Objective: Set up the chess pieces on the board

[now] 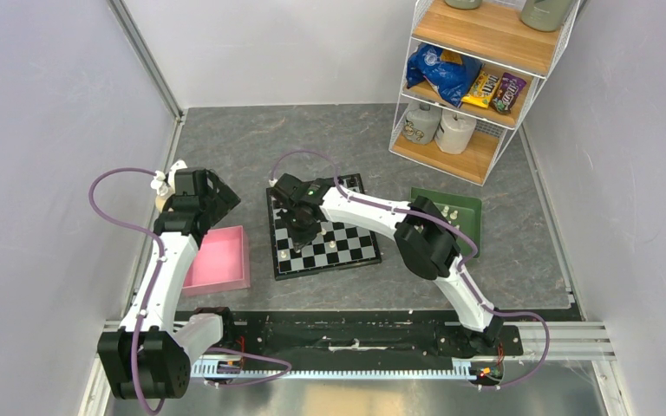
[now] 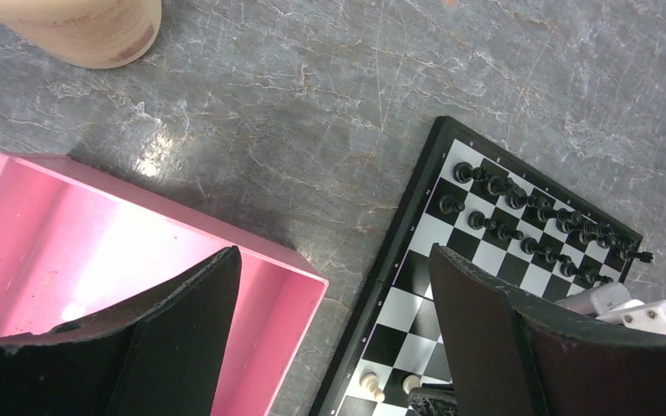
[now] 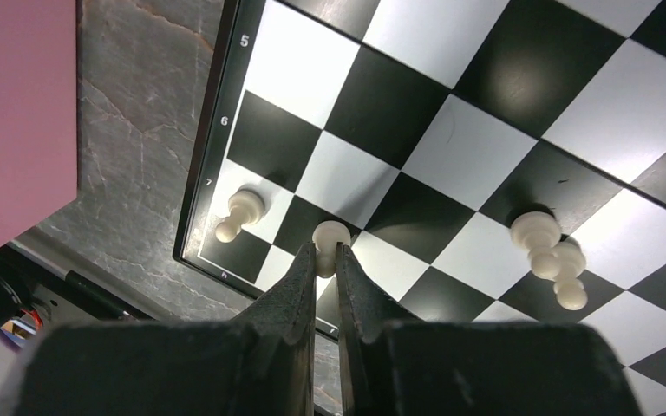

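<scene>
The board [image 1: 352,250] lies mid-table, its black border edge in the left wrist view [image 2: 403,227]. Black chess pieces [image 2: 529,227] fill its far rows. My right gripper [image 3: 325,251] is shut on a cream-white pawn [image 3: 330,234], which stands low over a square by the board's near-left corner [image 3: 451,139]. Another white pawn [image 3: 241,211] stands on the corner file beside it, and two more white pieces [image 3: 548,251] stand to the right. My left gripper [image 2: 331,260] hangs open and holds nothing, above the table just behind the pink tray.
A pink tray [image 1: 218,260] sits left of the board. A green tray [image 1: 466,230] with white pieces [image 1: 447,211] lies to the right, partly behind my right arm. A wire shelf [image 1: 477,78] stands at the back right. A beige bottle [image 2: 87,30] stands near the left wrist.
</scene>
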### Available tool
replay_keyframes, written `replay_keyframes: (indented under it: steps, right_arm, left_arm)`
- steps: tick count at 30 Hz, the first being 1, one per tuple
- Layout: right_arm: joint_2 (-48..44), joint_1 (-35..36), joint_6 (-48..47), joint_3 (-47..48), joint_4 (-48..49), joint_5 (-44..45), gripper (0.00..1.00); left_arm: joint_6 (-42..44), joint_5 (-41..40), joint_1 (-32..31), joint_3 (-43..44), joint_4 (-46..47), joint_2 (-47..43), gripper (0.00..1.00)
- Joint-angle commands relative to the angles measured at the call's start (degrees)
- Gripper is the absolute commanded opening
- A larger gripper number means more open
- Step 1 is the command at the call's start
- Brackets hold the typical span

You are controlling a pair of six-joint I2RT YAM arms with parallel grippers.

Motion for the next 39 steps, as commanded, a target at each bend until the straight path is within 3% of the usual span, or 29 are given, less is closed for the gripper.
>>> replay_keyframes:
  steps: [1, 28, 39]
  right_arm:
    - [-2.74, 0.85, 0.66, -1.18, 0.19, -0.23, 0.15]
    - [-2.32, 2.03, 0.15, -1.03, 0.27, -0.46, 0.19]
    - [-4.27, 1.96, -1.21, 0.71, 0.28, -0.09, 0.41]
  left_arm:
    - [1.16, 0.83, 0.23, -0.21, 2.45, -0.16, 0.86]
    - [0.91, 1.49, 0.26, -0.79, 2.73, -0.55, 0.86]
    - [0.75, 1.98, 0.25, -0.53, 3.37, 0.08, 0.86]
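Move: The white pawn already sits upright between the right fingertips; the middle of the dark square it is taken to lies about 1 cm back, 1 cm left and some 3 cm below that hand. The edge pawn stands roughly 2 cm back and 3 cm left of the hand, the pawn pair 4 cm ahead and 5 cm right, the lone pawn level and 8 cm right. From the left hand the dark square is about 6 cm back, 17 cm right and 13 cm down. The pinched white pawn is eased back over the board towards the middle of its dark square, next to the edge pawn, the right hand creeping about 1.5 cm back and very slightly left at constant height, slowing on the way. The wrist hardly turns. Then the right fingers open to a bit over a third of their range and let go of the pawn, staying low around it. ##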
